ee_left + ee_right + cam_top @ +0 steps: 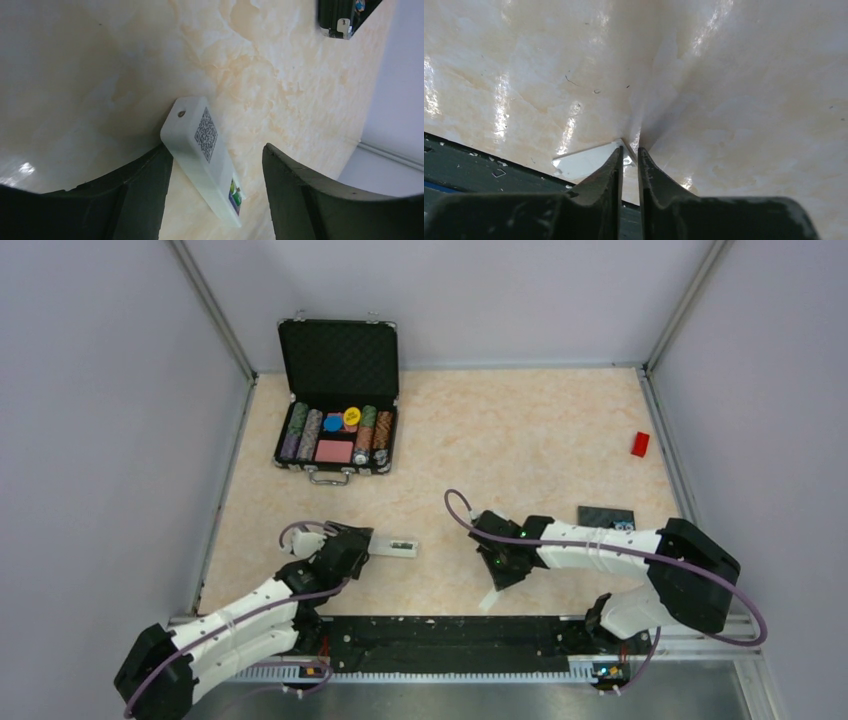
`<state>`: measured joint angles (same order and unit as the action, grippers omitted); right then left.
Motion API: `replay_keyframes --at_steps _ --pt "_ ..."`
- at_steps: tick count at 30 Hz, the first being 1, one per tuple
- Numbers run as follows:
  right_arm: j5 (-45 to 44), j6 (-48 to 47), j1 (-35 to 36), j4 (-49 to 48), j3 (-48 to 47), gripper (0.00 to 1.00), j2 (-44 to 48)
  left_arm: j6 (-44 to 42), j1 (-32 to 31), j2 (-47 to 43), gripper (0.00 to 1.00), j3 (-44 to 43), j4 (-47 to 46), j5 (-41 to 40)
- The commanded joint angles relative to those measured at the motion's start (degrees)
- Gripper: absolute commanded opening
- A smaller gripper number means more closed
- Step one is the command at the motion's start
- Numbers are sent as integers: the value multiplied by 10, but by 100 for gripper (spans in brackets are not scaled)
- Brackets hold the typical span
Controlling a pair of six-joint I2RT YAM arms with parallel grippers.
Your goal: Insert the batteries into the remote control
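Note:
The white remote control [394,545] lies back-up on the table, a QR label on it [205,145]. Green and dark purple batteries [235,192] sit in its recess at the right end. My left gripper [217,150] is open and straddles the remote; the left finger is close beside it and the right finger stands well apart. The short white cover plate [584,162] lies by the table's near edge [489,601]. My right gripper [629,150] has its jaws almost together around the plate's corner. Whether they pinch it does not show.
An open black case of poker chips [338,430] stands at the back left, and its corner shows in the left wrist view [345,20]. A small red block [640,443] lies at the far right, a dark flat piece [606,517] near the right arm. A black strip [450,635] edges the near side.

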<state>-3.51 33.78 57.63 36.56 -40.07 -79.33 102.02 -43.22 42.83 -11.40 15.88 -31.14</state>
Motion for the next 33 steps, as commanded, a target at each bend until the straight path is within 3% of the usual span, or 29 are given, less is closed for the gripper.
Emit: replay_keyframes --at_steps 1,4,12,19,23,26,33 --pt "-14 -20 -1 -25 -5 13 -29 56 -2 -7 71 -45 165 -9" --pt "-20 -18 -1 -30 -6 0 -36 66 -2 3 72 -70 220 -4" --pt "-54 41 -2 -45 -25 0 -40 47 -2 -10 75 -115 329 3" --pt "-77 93 -6 -59 -41 0 -9 -5 -2 -105 73 -110 347 8" --pt "-82 113 -21 -63 -57 0 -6 -91 -2 -156 69 -110 300 2" --pt "-89 133 -32 -66 -64 0 -1 -204 -2 -168 67 -113 221 18" --pt "-82 197 -46 -83 -64 0 19 -407 -2 -135 66 -104 -15 138"
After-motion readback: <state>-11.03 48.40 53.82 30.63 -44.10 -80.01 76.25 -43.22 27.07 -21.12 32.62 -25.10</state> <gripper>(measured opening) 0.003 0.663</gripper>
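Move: The right hand's nearly shut fingertips are already at one end of the white battery cover, whose middle lies some 2 cm back and 2 cm left, almost level in height. From that hand the remote, batteries in its open bay, is about 22 cm left and 9 cm ahead. The open left hand is 3 cm above the remote, whose middle is 2 cm to its right; the poker case is some 21 cm ahead, 7 cm left. Pinching the end of the battery cover, the right fingers close fully, then carry it about 6 cm forward and 3 cm left towards the remote, lifting some 2 cm and turning about 20 degrees clockwise. The left hand, staying open, backs off about 4 cm and as far left, then rises some 6 cm above the remote, swinging back right and slightly forward as it turns clockwise. ##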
